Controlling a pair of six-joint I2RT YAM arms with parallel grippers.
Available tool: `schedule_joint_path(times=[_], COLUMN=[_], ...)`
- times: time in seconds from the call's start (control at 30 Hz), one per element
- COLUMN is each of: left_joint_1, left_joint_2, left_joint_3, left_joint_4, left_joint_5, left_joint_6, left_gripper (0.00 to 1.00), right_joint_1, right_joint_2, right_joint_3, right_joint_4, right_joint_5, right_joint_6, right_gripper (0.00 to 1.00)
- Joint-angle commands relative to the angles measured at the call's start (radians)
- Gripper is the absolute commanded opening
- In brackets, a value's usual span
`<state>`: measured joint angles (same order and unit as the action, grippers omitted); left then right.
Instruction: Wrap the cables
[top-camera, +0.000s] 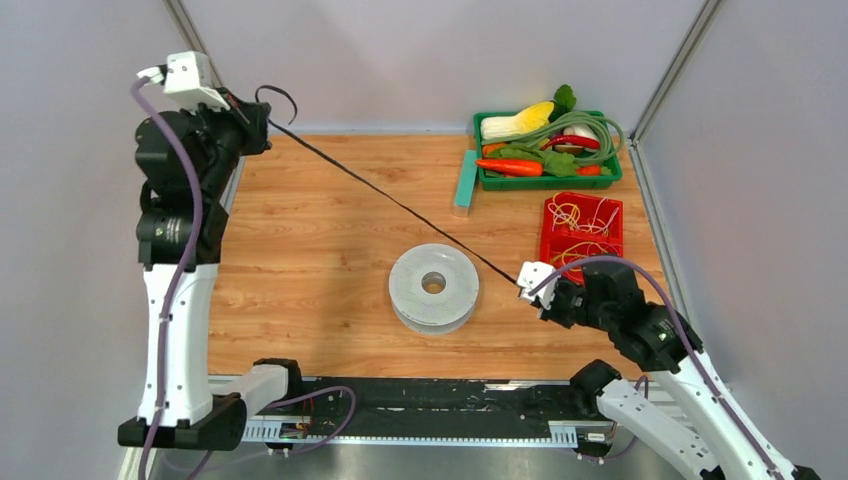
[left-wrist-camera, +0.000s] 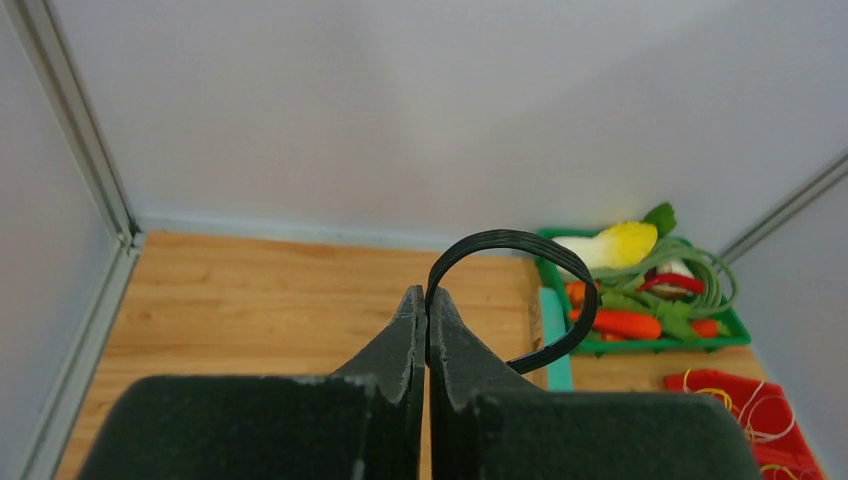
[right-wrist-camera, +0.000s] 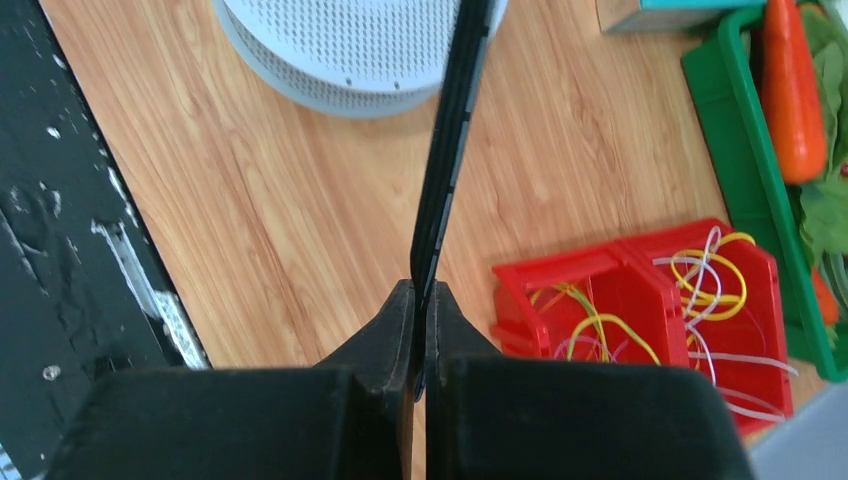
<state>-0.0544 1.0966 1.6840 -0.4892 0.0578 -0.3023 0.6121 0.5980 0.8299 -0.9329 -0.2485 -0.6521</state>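
Observation:
The thin black cable (top-camera: 390, 200) is stretched taut in the air across the table, from my raised left gripper (top-camera: 262, 122) at the far left down to my right gripper (top-camera: 522, 280) at the near right. My left gripper (left-wrist-camera: 427, 296) is shut on the cable, and its free end curls in a loop (left-wrist-camera: 520, 243) beyond the fingertips. My right gripper (right-wrist-camera: 422, 292) is shut on the other end of the cable (right-wrist-camera: 450, 150), which runs straight away from the jaws. A white perforated spool (top-camera: 434, 288) lies flat on the table under the cable, left of the right gripper.
A green tray (top-camera: 547, 182) with toy vegetables and a green coiled hose stands at the back right. A teal block (top-camera: 465, 183) lies beside it. A red bin (top-camera: 582, 232) with coloured rubber bands sits behind the right gripper. Grey walls close in on three sides.

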Motion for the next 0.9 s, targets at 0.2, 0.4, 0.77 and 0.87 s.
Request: schedule_joint_path(times=[0.2, 0.4, 0.77, 0.87], left_joint_1=[0.209, 0.28, 0.254, 0.148], left_joint_2=[0.059, 0.077, 0.091, 0.031], left_joint_3=[-0.141, -0.188, -0.276, -0.368], left_joint_4=[0.141, 0.155, 0.245, 0.285], left_joint_5=[0.172, 0.175, 0.516, 0.591], left_joint_6=[-0.035, 0.014, -0.141, -0.195], left_gripper=[0.0, 0.0, 0.0, 0.0], right_joint_1=[-0.254, -0.391, -0.483, -0.44], right_joint_2=[0.009, 0.094, 0.276, 0.388], right_joint_3=[0.055, 0.081, 0.222, 0.311], right_joint_4=[-0.297, -0.328, -0.36, -0.35], right_joint_5=[-0.044, -0.11, -0.4, -0.448], right_joint_6=[-0.173, -0.224, -0.141, -0.042], right_gripper=[0.0, 0.0, 0.0, 0.0])
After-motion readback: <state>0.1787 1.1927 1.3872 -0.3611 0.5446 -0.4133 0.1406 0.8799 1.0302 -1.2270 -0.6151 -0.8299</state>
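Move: Strung straight between the two closed grippers, the cable has its middle about 9 cm back from, 24 cm to the right of and 17 cm below the left hand, while from the right hand it lies about 9 cm ahead, 24 cm left and 17 cm up. The white spool stands some 9 cm ahead of the right hand, 22 cm left and 16 cm below; the red bin is roughly 19 cm ahead of that hand, 12 cm right and 17 cm lower. Sinking about 13 cm and going some 5 cm forward, fastest at first, the left hand keeps its pinch on the looped cable end, tipping down and finally turning clockwise. The right hand, still pinching the other end, draws about 4 cm right and slightly forward away from the spool, then eases back a little left and tips down some 20 degrees. ##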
